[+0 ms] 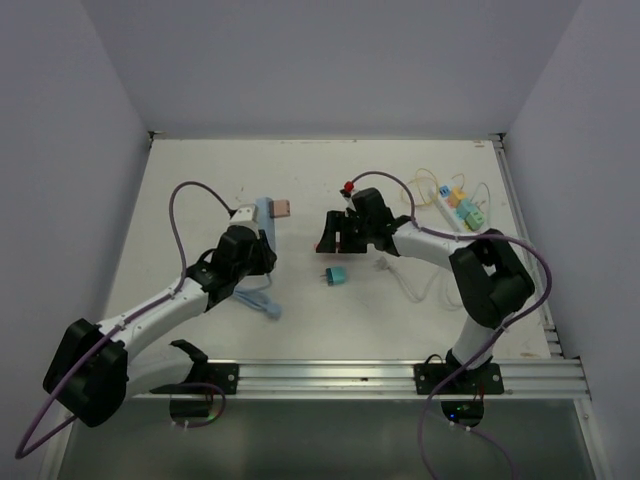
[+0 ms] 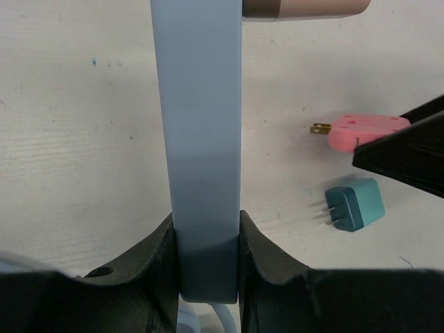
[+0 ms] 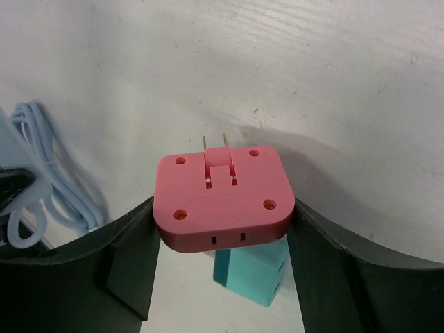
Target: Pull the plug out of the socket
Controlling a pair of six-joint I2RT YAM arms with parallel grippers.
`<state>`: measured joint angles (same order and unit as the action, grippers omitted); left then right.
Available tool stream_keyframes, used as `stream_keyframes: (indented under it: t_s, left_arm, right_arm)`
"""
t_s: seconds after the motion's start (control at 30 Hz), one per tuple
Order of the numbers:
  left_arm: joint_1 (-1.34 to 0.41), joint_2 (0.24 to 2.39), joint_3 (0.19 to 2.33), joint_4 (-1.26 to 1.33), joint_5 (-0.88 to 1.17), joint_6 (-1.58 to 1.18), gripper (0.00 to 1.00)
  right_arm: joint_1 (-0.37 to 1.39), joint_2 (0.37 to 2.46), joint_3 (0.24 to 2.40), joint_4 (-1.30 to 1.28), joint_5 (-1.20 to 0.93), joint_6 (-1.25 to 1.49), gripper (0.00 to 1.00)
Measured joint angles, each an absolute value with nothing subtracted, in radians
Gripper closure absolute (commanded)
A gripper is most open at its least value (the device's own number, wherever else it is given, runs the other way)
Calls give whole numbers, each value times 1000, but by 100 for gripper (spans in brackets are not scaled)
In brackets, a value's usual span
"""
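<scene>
The socket is a long light-blue power strip (image 2: pixel 198 104), and my left gripper (image 2: pixel 206 229) is shut on its near end. A rose-gold plug (image 2: pixel 305 7) sits in the strip's far end. My right gripper (image 3: pixel 222 215) is shut on a pink plug (image 3: pixel 222 198), whose two brass prongs are bare and point away, clear of the strip. In the left wrist view this pink plug (image 2: pixel 364 132) hangs to the right of the strip. From above, the left gripper (image 1: pixel 258 240) and the right gripper (image 1: pixel 330 232) face each other across a gap, with the socket (image 1: pixel 265 213) on the left.
A teal plug (image 1: pixel 336 276) lies loose on the table between the arms, under the pink one (image 3: pixel 253 274). The strip's pale blue cable (image 3: pixel 48 173) is coiled by the left arm. At the back right lies a white strip with coloured plugs (image 1: pixel 455 205), with a white cable (image 1: pixel 410 280) nearer.
</scene>
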<state>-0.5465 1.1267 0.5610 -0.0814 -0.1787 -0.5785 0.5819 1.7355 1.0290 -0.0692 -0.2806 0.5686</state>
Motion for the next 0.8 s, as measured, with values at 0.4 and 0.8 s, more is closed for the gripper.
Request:
stream_keyframes:
  t_s: [0.4, 0.8]
  left_arm:
    - [-546, 1119, 561, -96, -96, -556, 100]
    - [-546, 1120, 572, -94, -44, -539, 100]
  right_arm:
    - [582, 1797, 1060, -27, -221, 426, 22]
    - [582, 1672, 974, -47, -231, 430, 7]
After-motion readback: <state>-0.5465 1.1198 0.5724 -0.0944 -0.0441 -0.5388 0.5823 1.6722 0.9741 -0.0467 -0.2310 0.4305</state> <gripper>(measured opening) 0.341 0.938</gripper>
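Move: About 2 cm ahead of the right hand, neither left nor right, and some 3 cm below is the bare table spot for the pink plug already in its fingers. The teal plug stands roughly 2 cm back and 1 cm right, 3 cm below this hand; the white plug lies about 11 cm right and 2 cm back. The brown plug on the raised blue socket is some 11 cm left and 8 cm ahead. From the left hand the spot is about 14 cm right and 4 cm ahead. Carrying the pink plug forward and down, the right hand goes about 2 cm out beside the teal plug, then draws back and somewhat right, still sinking, as the fingers open and let go of the plug; it then rises about 3 cm clear. The left hand keeps its grip on the blue socket, easing about 2 cm right and back with a slight clockwise turn. ##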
